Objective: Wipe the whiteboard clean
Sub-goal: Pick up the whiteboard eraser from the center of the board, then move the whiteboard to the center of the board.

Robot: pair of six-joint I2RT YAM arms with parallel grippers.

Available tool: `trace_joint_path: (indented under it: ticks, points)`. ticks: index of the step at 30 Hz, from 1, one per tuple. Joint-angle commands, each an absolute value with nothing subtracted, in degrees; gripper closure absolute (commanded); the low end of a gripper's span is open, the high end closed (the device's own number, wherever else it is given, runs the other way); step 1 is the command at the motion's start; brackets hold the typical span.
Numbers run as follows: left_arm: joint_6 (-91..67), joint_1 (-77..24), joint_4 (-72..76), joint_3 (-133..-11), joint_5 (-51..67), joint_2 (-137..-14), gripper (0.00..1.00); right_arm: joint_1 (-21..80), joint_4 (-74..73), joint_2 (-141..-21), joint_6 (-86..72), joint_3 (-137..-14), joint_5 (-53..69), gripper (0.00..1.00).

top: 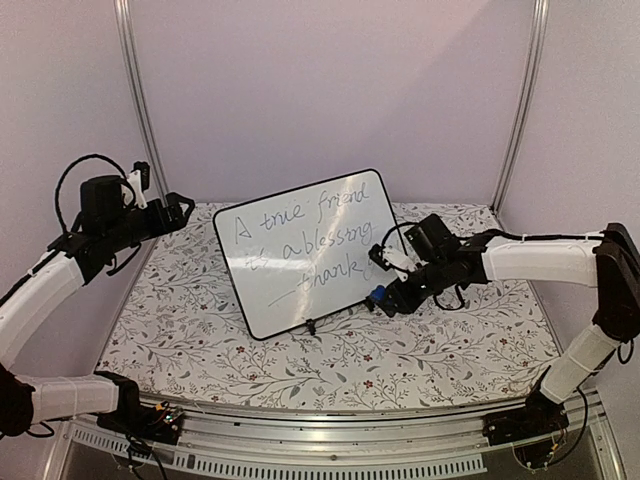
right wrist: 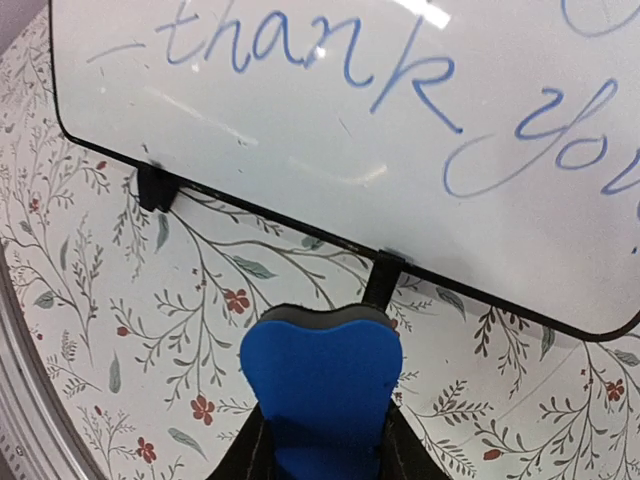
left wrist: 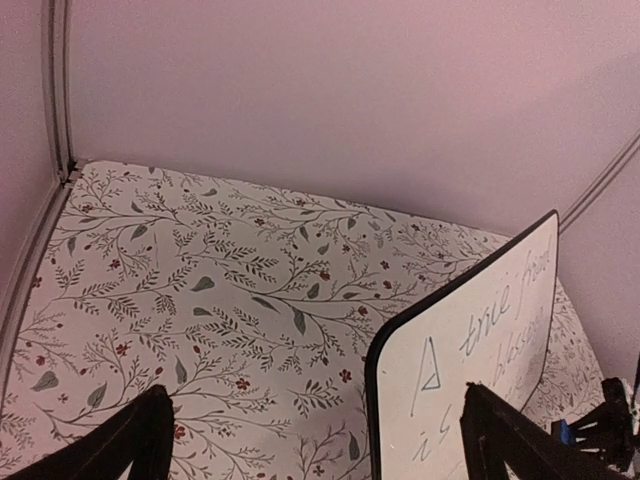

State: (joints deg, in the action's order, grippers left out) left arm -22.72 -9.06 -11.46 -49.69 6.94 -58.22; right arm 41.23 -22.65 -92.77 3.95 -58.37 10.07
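Note:
The whiteboard (top: 310, 250) stands tilted on small black feet at the middle of the table, with blue handwriting across it. In the right wrist view its lower edge and the words "thank you" (right wrist: 350, 120) fill the top. My right gripper (top: 388, 296) is low beside the board's lower right corner, shut on a blue eraser (right wrist: 320, 385) whose dark felt edge faces the board. The eraser (top: 379, 294) is a short gap from the board's frame. My left gripper (top: 180, 208) hangs open at the far left, above the table. Through its spread fingers (left wrist: 150, 435) I see the board's left corner (left wrist: 470, 340).
A floral cloth (top: 200, 320) covers the table. Pale walls with metal posts (top: 135, 90) close in the back and sides. The board's black stand feet (right wrist: 155, 187) rest on the cloth. A metal rail (top: 330, 455) runs along the near edge.

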Motion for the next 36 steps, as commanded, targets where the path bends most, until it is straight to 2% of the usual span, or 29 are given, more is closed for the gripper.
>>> trace_joint_path:
  ticks: [1,12,17,26,32,36]
  points:
    - [-22.66,-8.35,-8.88,-48.45,10.78,-58.01,0.0,41.22,-16.28,-84.86,4.32,-56.94,17.94,0.82]
    - [-22.67,-8.35,-7.68,-48.0,12.81,-58.35,0.0,41.2,-2.11,-76.58,0.29,-55.0,29.37,0.82]
    - [-22.81,-8.35,-6.82,-47.77,14.49,-58.96,0.0,41.17,5.32,-74.32,-4.47,-53.56,28.23,0.8]
    - [-23.36,-8.09,-7.08,-51.06,18.69,-64.0,0.0,41.18,8.02,-73.57,-5.59,-55.02,29.24,0.78]
    - [-22.33,-8.0,-6.06,-52.78,24.95,-67.06,0.0,41.19,8.72,-74.51,-5.63,-56.1,30.98,0.86]
    - [-22.58,-7.91,-3.75,-52.18,29.95,-69.17,0.0,41.22,8.2,-75.27,-5.55,-57.07,31.81,0.86]
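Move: With the eraser already pinched in my right hand, the whiteboard's middle is about 10 cm ahead, 13 cm to the left and 3 cm above it. The board's right foot is some 6 cm ahead and 3 cm left, its left foot level and 14 cm left, both 7 cm below. From my left hand the board's middle is 3 cm ahead, 25 cm right, 16 cm lower; its upper-left corner is roughly 6 cm ahead, 6 right, 6 below. I keep my pinch on the eraser and raise my right hand steeply by some 20 cm in front of the whiteboard, drifting about 5 cm left, fast at first and then easing off. Meanwhile the wrist swings up about 45 degrees, so the fingers go from pointing down to pointing left, nearly level. My open left hand edges 5 cm right towards the board's upper-left corner, turning some 15 degrees clockwise. ##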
